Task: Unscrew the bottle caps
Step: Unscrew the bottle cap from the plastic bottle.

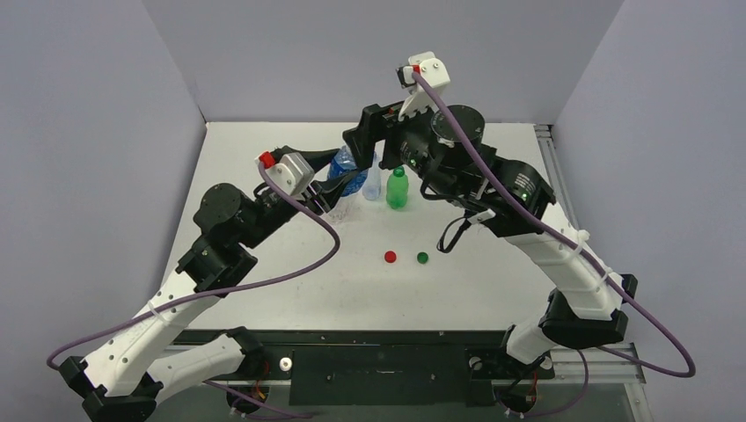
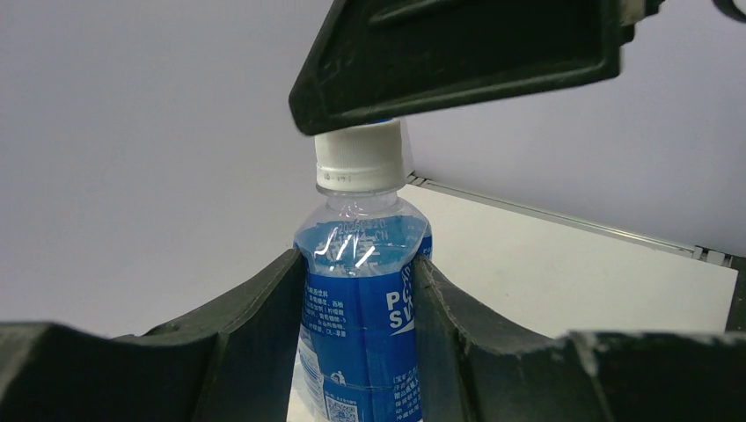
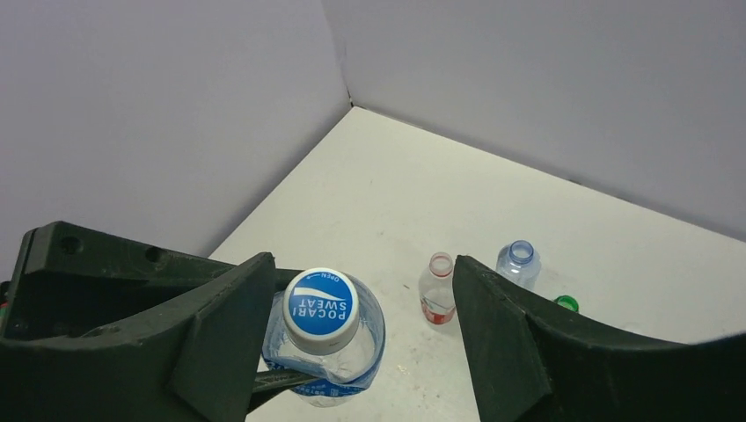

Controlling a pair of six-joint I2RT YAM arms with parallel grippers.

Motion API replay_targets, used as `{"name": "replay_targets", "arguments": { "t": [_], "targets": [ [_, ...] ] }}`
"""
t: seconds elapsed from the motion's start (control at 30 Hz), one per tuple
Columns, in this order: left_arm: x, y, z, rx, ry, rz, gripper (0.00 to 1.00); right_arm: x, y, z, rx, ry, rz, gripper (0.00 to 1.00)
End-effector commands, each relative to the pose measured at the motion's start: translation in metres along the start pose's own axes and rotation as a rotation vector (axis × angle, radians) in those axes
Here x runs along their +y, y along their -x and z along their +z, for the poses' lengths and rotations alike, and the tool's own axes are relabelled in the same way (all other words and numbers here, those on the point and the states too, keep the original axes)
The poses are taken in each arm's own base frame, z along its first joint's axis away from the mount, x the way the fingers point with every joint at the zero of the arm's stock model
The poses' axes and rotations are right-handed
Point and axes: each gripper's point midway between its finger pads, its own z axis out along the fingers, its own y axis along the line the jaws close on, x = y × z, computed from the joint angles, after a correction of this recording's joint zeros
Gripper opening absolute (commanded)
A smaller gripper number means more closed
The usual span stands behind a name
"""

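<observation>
My left gripper [image 2: 361, 268] is shut on the blue-label bottle [image 2: 365, 303], holding it upright by the body; it shows in the top view as bottle [image 1: 345, 163] and gripper [image 1: 345, 180]. Its whitish-blue cap [image 3: 321, 308] is still on the neck. My right gripper [image 3: 362, 277] hangs open around that cap: the cap lies close to the left finger [image 3: 220, 338], well apart from the right one. From the left wrist the cap [image 2: 359, 156] sits just under a right finger [image 2: 457, 53]. A red cap [image 1: 390, 257] and a green cap [image 1: 422, 258] lie loose on the table.
Three uncapped bottles stand behind: one with a red-white label [image 3: 438, 294], a clear ribbed one [image 3: 517, 262], and the green one [image 1: 398, 189], only its top [image 3: 567, 303] peeking past my right finger. Grey walls close the back and sides.
</observation>
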Motion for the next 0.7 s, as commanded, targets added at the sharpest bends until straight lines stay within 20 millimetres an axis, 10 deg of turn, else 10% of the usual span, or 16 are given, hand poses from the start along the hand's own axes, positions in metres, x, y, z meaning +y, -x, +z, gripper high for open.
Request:
{"name": "replay_targets", "arguments": {
  "t": [0.0, 0.67],
  "targets": [
    [0.012, 0.021, -0.004, -0.081, 0.061, 0.038, 0.0, 0.004, 0.002, 0.01, -0.026, -0.023, 0.066, 0.68],
    [0.027, 0.018, -0.004, -0.086, 0.145, 0.059, 0.0, 0.025, -0.015, 0.044, -0.013, 0.014, 0.161, 0.5]
  ]
}}
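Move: The right hand, open, aims for the white cap of the blue-labelled bottle: its middle lies about 3 cm to the left, level fore and aft, and 3 cm below. On the table some 30 cm below, the red-label bottle stands 22 cm ahead and 9 left, the clear bottle 28 ahead and 1 left, the green bottle 25 ahead and 7 right. From the left hand, the cap is about 5 cm above, 2 ahead and 2 right. No finger is seen on the cap yet; the left hand keeps its pinch on the bottle body and carries it only about 2 cm forward and left. The right hand heads left some 5 cm while sinking about 2.5, bringing its fingers around the cap; they narrow from wide to roughly half open as the wrist rolls about 10 degrees, left side up. ##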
